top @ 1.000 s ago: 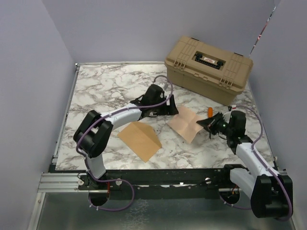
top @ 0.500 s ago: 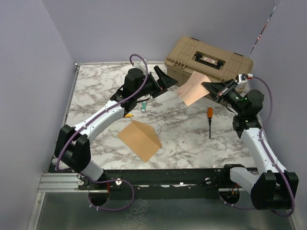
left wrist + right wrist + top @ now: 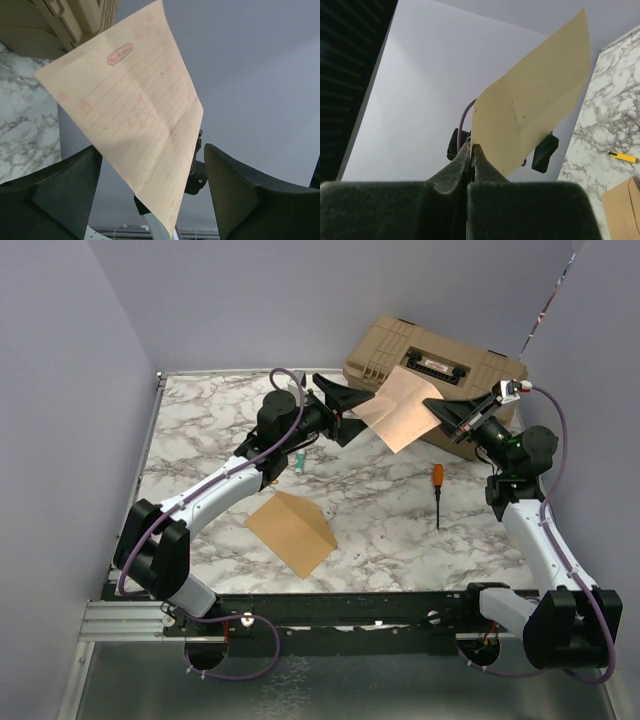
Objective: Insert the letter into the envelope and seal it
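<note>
The letter [image 3: 398,408], a pale pinkish-tan lined sheet with fold creases, hangs in the air in front of the toolbox. My right gripper [image 3: 441,412] is shut on its right corner; in the right wrist view the closed tips [image 3: 472,150] pinch the letter's [image 3: 530,115] edge. My left gripper [image 3: 347,410] stands open at the sheet's left side. In the left wrist view the letter's [image 3: 135,115] lower corner lies between the wide-apart fingers [image 3: 55,195], which are not pressing on it. The kraft-brown envelope [image 3: 292,531] lies on the marble table near the front, apart from both grippers.
A tan toolbox [image 3: 440,365] stands at the back right, just behind the raised letter. An orange-handled screwdriver [image 3: 437,480] lies below the right arm. A small green-capped item [image 3: 298,460] lies under the left arm. A yellow item [image 3: 622,157] shows on the table in the right wrist view.
Both arms rose from the table and the right one carried the letter up in front of the toolbox. The left gripper stayed wide open; the right stayed shut on the letter.
</note>
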`<state>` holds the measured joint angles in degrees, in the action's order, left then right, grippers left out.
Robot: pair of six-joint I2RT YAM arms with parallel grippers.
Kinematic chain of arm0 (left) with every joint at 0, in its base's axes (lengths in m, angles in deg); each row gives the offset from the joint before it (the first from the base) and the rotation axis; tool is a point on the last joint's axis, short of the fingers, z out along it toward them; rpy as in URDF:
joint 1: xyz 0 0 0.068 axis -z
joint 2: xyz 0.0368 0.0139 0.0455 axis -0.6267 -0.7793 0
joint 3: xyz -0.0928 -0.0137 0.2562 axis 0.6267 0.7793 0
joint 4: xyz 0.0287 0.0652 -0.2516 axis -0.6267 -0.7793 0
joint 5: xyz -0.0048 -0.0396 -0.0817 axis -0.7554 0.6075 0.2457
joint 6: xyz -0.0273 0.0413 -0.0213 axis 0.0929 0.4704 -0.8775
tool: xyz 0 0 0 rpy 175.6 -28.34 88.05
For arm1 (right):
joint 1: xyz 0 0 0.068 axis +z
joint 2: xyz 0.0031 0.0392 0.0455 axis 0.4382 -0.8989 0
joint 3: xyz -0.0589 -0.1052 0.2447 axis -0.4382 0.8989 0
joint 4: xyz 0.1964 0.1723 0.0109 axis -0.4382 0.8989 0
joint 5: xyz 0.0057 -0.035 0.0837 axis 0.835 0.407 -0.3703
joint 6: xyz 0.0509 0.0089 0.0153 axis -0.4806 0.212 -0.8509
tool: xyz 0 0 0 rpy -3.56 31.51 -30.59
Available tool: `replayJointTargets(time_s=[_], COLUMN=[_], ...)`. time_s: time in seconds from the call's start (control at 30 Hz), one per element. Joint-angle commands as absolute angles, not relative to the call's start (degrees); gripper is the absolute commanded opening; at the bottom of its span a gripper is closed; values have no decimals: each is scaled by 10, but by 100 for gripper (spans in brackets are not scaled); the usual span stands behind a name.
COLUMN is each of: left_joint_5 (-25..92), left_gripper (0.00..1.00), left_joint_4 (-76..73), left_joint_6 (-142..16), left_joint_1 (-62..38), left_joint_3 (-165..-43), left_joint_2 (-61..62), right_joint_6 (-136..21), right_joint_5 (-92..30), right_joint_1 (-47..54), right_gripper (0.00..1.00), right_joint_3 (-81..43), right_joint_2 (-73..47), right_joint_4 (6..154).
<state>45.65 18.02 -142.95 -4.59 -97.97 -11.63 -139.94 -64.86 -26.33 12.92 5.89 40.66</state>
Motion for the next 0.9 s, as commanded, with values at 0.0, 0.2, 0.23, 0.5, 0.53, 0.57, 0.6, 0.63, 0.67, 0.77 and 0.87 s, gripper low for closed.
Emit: replayJointTargets(time_s=[0.0, 0.2, 0.23, 0.5, 0.53, 0.57, 0.6, 0.63, 0.67, 0.77, 0.87], left_joint_5=[432, 428, 427, 391, 384, 377, 370, 362, 356, 367, 434], left_gripper=[72, 49, 46, 0, 0, 0, 0, 0, 0, 0, 0], left_joint_4=[227, 237, 239, 258, 258, 259, 262, 264, 267, 270, 261], left_joint_6=[-1476, -1458, -1463, -1446, -1430, -1411, -1387, -1363, -1335, -1249, -1180], left_joint_1=[-33, -32, -32, -32, -33, -35, -40, -47, -54, -72, -92], left_joint_3=[-973, -969, -966, -944, -944, -943, -942, -941, -939, -943, -960], left_joint_2=[-107, -109, -110, -93, -89, -83, -74, -63, -52, -20, -12], right_joint_6=[-1432, -1474, -1478, -1472, -1463, -1452, -1436, -1418, -1394, -1262, -1122], right_joint_5=[-665, -644, -642, -656, -658, -658, -660, -665, -671, -681, -696], right_joint_1=[-260, -260, -254, -248, -248, -248, -248, -248, -248, -248, -248], right_gripper=[1, 1, 1, 6, 17, 34, 47, 59, 71, 91, 96], right_joint_3=[142, 174, 178, 190, 190, 189, 187, 182, 176, 128, 59], right_joint_2=[54, 78, 80, 82, 85, 90, 96, 101, 107, 120, 110], right_joint_4=[359, 365, 361, 370, 384, 401, 418, 438, 464, 591, 723])
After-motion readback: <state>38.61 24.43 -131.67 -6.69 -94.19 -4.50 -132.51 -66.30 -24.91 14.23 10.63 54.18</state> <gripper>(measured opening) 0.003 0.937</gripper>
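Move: Some 7 cm to the right of the open left hand and at about its height is the middle of the letter, its near long edge facing those fingers; from the right hand, which already holds it, that middle is about 6 cm left and 2 cm farther out. Far below the left hand, roughly 32 cm, the envelope lies about 13 cm back and 15 cm left, and the glue stick some 7 cm ahead and 14 cm left. Closing almost in place, the left fingers pinch the long edge of the letter near its middle fold while the right hand, still gripping, eases some 2 cm down and slightly back. Then the right fingers open wide and let go, and the left hand draws the letter up and to the left, about 4 cm each way, away from the right hand, tilting up and turning a little counter-clockwise, some 20 degrees in all. ##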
